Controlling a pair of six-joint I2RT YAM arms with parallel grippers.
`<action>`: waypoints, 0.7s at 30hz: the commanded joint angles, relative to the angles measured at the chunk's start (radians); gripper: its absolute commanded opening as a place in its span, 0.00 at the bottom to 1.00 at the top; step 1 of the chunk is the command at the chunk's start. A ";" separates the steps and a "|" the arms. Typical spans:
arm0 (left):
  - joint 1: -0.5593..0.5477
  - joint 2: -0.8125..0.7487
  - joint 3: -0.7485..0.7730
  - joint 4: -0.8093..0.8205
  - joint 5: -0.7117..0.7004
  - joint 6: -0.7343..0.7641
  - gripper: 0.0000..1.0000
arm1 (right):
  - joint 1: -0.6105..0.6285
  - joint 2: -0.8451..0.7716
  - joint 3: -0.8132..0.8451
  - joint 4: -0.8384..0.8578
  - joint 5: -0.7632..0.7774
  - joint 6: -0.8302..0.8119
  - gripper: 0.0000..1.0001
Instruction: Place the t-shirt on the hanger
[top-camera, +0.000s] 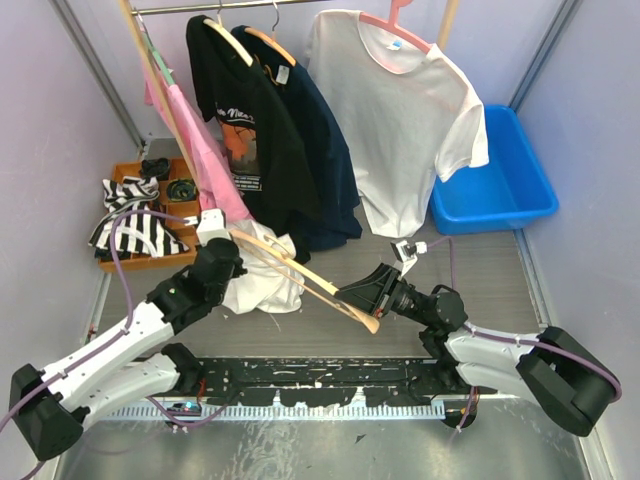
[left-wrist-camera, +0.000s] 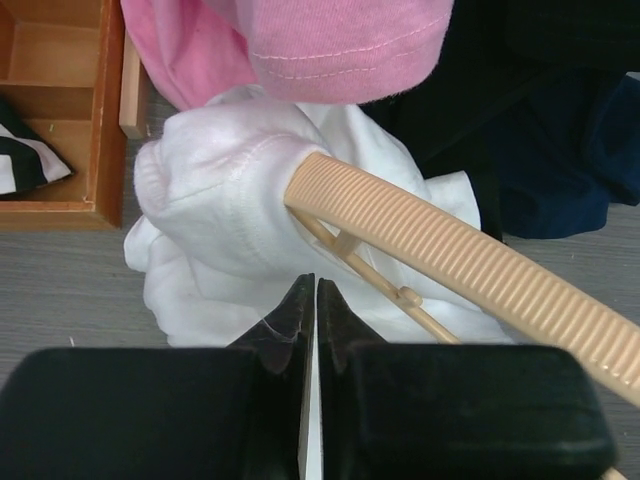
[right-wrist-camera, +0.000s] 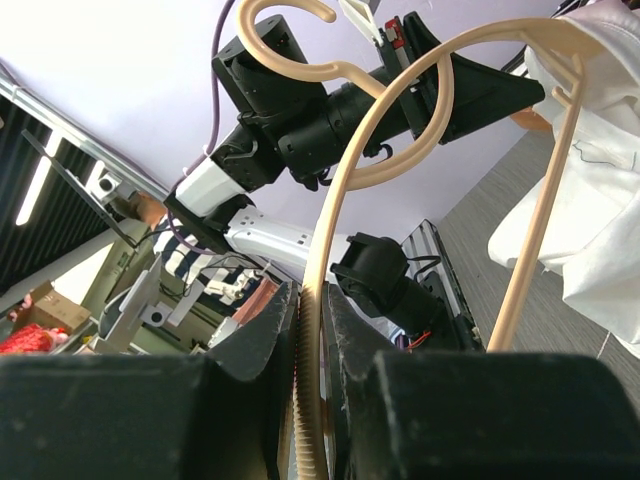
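The white t-shirt (top-camera: 265, 278) lies bunched on the table, with one end of the light wooden hanger (top-camera: 310, 280) pushed into its cloth. In the left wrist view the ribbed hanger arm (left-wrist-camera: 450, 260) runs into a fold of the t-shirt (left-wrist-camera: 220, 200). My left gripper (left-wrist-camera: 315, 285) is shut right at the cloth, with a thin white sliver pinched between its jaws. My right gripper (right-wrist-camera: 312, 295) is shut on the hanger's other ribbed arm (right-wrist-camera: 330, 210), so the hanger slants across the table. Its hook (right-wrist-camera: 290, 55) points up and away.
A rail at the back carries a pink shirt (top-camera: 195, 140), a black printed shirt (top-camera: 245, 120), a navy shirt (top-camera: 320, 140) and a white shirt on a pink hanger (top-camera: 400, 110). A wooden tray (top-camera: 125, 262) with striped cloth is at left, a blue bin (top-camera: 500, 180) at right.
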 joint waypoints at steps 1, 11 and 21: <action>0.006 -0.032 0.035 -0.054 -0.027 -0.001 0.15 | 0.004 0.003 0.041 0.106 0.000 0.000 0.01; 0.010 -0.003 0.038 -0.093 -0.083 -0.035 0.60 | 0.012 0.024 0.039 0.119 0.004 -0.002 0.01; 0.037 0.089 0.050 -0.033 -0.124 -0.018 0.55 | 0.017 0.040 0.040 0.135 0.004 0.000 0.01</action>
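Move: Ahead of the left hand by about 7 cm, some 3 cm to its left and nearly level, is the white t-shirt's fold over the hanger end. The hanger's middle is roughly 15 cm right, 2 cm back and 4 cm higher. The pink shirt's hem hangs about 13 cm straight ahead, a little higher; the wooden box lies 15 cm ahead, 18 cm left, far below. From the right hand, the fold is some 25 cm left, 14 cm ahead and a little lower. Opening its nearly shut fingers to a bit over half wide, the left hand slides about 2 cm to its left and then sinks some 2 cm, bringing the spread fingertips closer to the white t-shirt's fold beside the hanger, its left side rolling up about 5 degrees. Whether the tips touch cloth can't be seen. The right hand keeps its grip on the hanger and holds it almost still. ##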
